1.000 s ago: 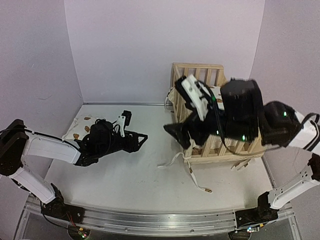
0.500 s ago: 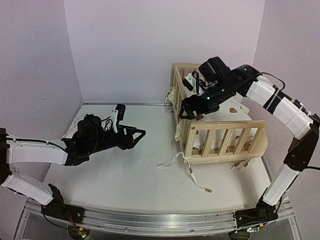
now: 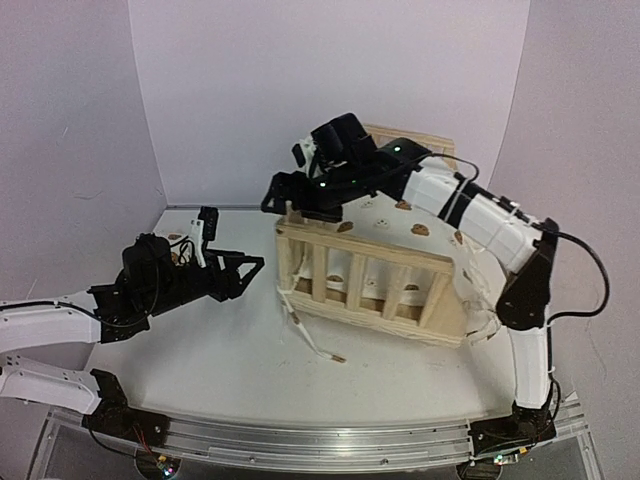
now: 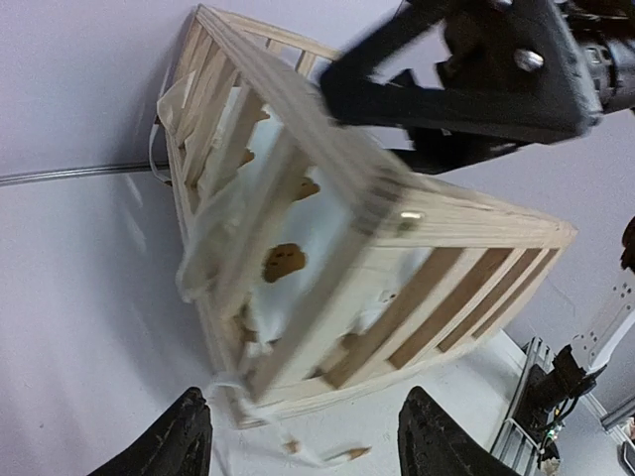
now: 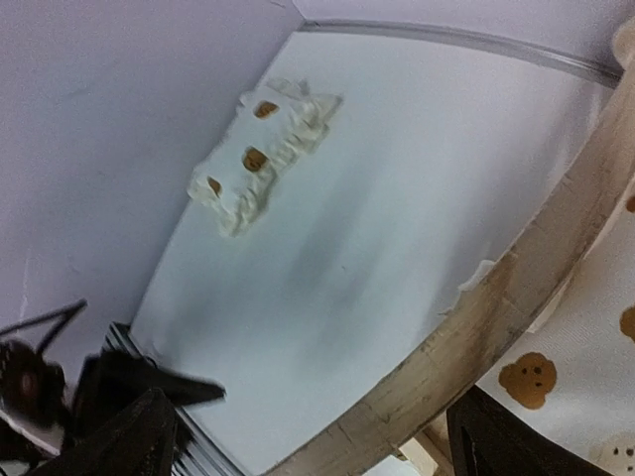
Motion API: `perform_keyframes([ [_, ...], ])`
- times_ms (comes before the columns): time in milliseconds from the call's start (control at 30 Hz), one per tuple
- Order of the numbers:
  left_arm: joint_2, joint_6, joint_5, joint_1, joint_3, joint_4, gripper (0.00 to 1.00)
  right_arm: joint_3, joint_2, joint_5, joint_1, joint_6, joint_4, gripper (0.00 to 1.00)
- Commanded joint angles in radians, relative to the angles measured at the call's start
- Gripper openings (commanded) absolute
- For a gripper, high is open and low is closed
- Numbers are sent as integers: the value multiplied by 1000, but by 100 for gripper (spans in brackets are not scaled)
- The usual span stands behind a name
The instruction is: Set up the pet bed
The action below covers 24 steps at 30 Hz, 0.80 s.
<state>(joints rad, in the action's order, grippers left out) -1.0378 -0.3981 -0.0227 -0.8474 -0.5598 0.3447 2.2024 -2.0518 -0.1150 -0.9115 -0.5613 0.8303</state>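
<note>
The pet bed's pine frame [image 3: 365,258] stands turned at the table's middle, with the cream bear-print cushion [image 3: 402,214] inside it and a tie [image 3: 312,338] trailing off its near left corner. My right gripper [image 3: 283,200] is open at the frame's near left corner; in the right wrist view the top rail [image 5: 496,317] runs between its fingers [image 5: 134,436]. My left gripper [image 3: 252,275] is open and empty, just left of the frame and pointing at it [image 4: 437,213]. The small pillow [image 5: 260,149] lies at the far left, mostly behind the left arm in the top view.
Purple walls close the table at the back and both sides. An aluminium rail [image 3: 300,440] runs along the near edge by the arm bases. Bare table [image 3: 230,370] lies in front of the bed.
My right arm has swung left, and the bed frame has slid and turned from the right side to the table's middle. The left arm has drawn back slightly to the left.
</note>
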Motion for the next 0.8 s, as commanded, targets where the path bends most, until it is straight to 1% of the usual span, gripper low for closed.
perform_keyframes([
  [0,144,-22,105,4,25,-76,64,214,-200,-83,-82,-119,-281,98],
  [67,198,-26,127,4,36,-125,65,246,-210,-89,-84,-67,-282,98],
  [100,219,-27,130,4,36,-149,65,233,-188,-88,-81,-21,-280,98],
  [167,243,-32,126,4,23,-205,65,152,-114,-76,-72,78,-280,98],
  [233,253,-42,91,4,-3,-245,65,85,-19,-116,-41,149,-272,98],
  [300,262,-84,57,4,-10,-273,64,4,71,-153,-5,195,-254,98],
  [400,296,-154,2,0,9,-264,62,-61,163,-247,81,214,-201,98],
  [500,342,-167,-14,-7,33,-256,62,-58,221,-311,172,194,-126,98],
  [567,357,-180,-25,-11,39,-257,62,-62,268,-333,205,256,-59,98],
  [600,355,-198,-34,-14,38,-259,62,-61,298,-301,214,307,18,98],
  [667,333,-206,-34,-44,27,-253,61,-85,373,-164,225,400,140,98],
  [700,307,-181,-20,-75,17,-249,61,-119,421,-95,241,422,184,98],
  [733,277,-146,4,-115,5,-241,61,-173,474,-21,256,434,211,98],
  [767,237,-103,45,-157,-10,-233,61,-279,531,44,267,442,222,98],
])
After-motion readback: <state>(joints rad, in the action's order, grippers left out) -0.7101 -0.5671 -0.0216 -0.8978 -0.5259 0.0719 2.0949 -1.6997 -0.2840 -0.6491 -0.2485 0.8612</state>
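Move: The pet bed's near-left rail corner is about 4 cm back from the right hand and 1 cm to its right, at nearly its own height; the left rail passes between its open fingers. The bedding's middle lies some 24 cm right, 6 cm ahead and 14 cm below, and the loose strap end on the table 11 cm right and 15 cm back. From the left hand that corner is roughly 5 cm ahead, 6 cm right and a little above. Keep the right gripper wide open astride the left rail and carry on sweeping the bed left by about 8 cm. Then bring it clear of the rail, rising and swinging back right over the bedding by some 20 cm while the fingertips tip upward. Meanwhile draw the open left gripper left, then back about 5 cm. ##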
